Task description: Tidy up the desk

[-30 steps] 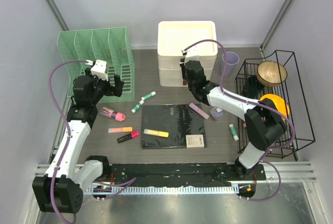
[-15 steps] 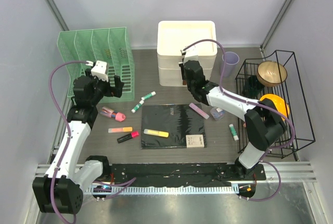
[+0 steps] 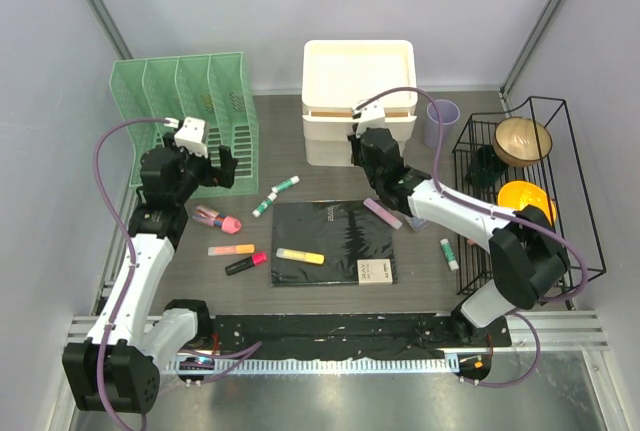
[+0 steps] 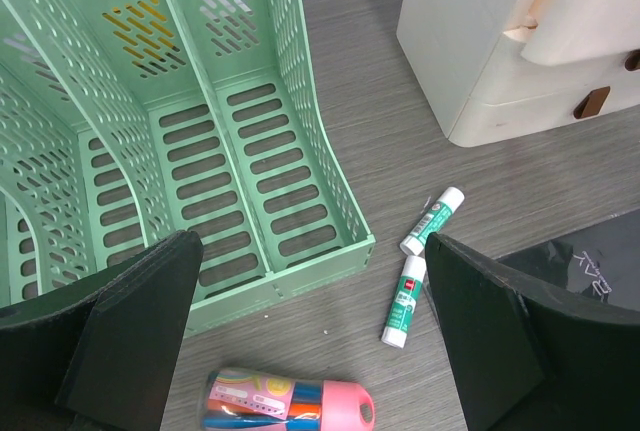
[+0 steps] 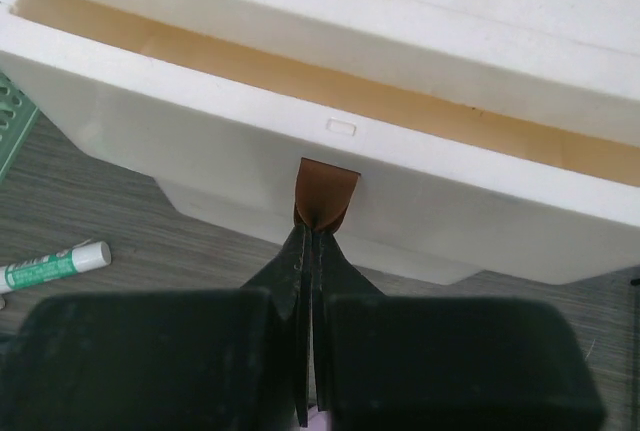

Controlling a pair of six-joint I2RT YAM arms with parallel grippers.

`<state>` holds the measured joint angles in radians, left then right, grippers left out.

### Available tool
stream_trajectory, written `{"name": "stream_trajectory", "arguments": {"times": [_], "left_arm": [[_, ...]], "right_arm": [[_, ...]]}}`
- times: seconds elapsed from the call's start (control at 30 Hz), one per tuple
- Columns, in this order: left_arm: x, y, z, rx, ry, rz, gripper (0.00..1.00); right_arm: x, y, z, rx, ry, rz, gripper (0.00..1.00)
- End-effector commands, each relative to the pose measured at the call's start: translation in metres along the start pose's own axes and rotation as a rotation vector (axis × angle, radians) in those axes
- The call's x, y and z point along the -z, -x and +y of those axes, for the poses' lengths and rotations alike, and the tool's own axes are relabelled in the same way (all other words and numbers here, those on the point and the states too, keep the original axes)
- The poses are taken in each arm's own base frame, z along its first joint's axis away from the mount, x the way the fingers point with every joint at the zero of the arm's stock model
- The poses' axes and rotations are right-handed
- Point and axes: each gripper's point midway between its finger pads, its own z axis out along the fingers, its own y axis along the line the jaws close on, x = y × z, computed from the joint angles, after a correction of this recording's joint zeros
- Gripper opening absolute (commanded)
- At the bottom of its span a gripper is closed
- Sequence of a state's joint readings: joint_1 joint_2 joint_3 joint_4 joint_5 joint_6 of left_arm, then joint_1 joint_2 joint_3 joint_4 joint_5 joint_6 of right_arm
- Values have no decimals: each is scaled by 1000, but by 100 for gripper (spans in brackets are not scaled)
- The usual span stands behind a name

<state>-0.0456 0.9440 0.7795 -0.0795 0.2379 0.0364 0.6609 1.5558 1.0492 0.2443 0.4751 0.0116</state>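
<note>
The desk [image 3: 330, 179] is a dark wood-grain top strewn with stationery. At its back stands a white drawer unit [image 3: 358, 76]. My right gripper [image 3: 362, 144] is shut on the brown pull tab [image 5: 326, 191] of its upper drawer [image 5: 230, 131], which stands a little way out and shows a tan strip inside. The right gripper [image 5: 313, 243] has its jaws pressed together on the tab. My left gripper [image 3: 228, 166] hangs open in front of the green file organizer [image 3: 190, 116]. The left gripper [image 4: 312, 296] holds nothing, above bare desk.
Two glue sticks [image 4: 403, 301] and a pink marker case [image 4: 290, 403] lie below the left gripper. A black notebook [image 3: 335, 241] carries a yellow highlighter [image 3: 300, 256] and a note pad [image 3: 375, 271]. A purple cup [image 3: 443, 121] and a wire rack [image 3: 575, 251] with bowls stand right.
My right gripper closed on the pull tab and drew back toward the near edge, bringing the upper drawer out a little. The left arm stayed still.
</note>
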Motion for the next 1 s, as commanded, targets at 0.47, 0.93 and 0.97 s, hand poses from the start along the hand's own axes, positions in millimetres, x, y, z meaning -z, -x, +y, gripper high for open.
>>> {"name": "stream_trajectory", "arguments": {"times": [0.47, 0.93, 0.97], "left_arm": [[3, -14, -18, -68, -110, 15, 100], [7, -50, -41, -97, -221, 110, 100], [7, -55, -42, -109, -227, 122, 100]], "right_arm": [[52, -11, 22, 6, 160, 5, 1], [69, -19, 26, 15, 210, 16, 1], [70, -20, 26, 14, 211, 17, 1]]}}
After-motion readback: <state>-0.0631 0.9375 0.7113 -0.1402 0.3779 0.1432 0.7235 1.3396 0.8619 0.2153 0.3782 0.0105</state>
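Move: My right fingers are already shut on the upper drawer's brown strap, with the drawer front about 2 cm ahead. The purple stick lies some 7 cm back, 7 cm to the right and 20 cm below. My open left hand has the nearer glue stick about 5 cm ahead, 8 cm to its right and 21 cm below; from that hand, the farther glue stick is about 10 cm ahead and 13 cm right, the pencil case level ahead and 3 cm left. I keep my right hand's pinch on the strap and pull straight back towards my base about 6 cm, nearly level, dragging the already cracked drawer farther out, slowing near the end as the hand turns some 10 degrees counter-clockwise. A little after the pull is under way, my left hand starts down, with some back and right, about 5 cm in all, towards the glue sticks, turning clockwise and tipping slightly down with its fingers wide open. ##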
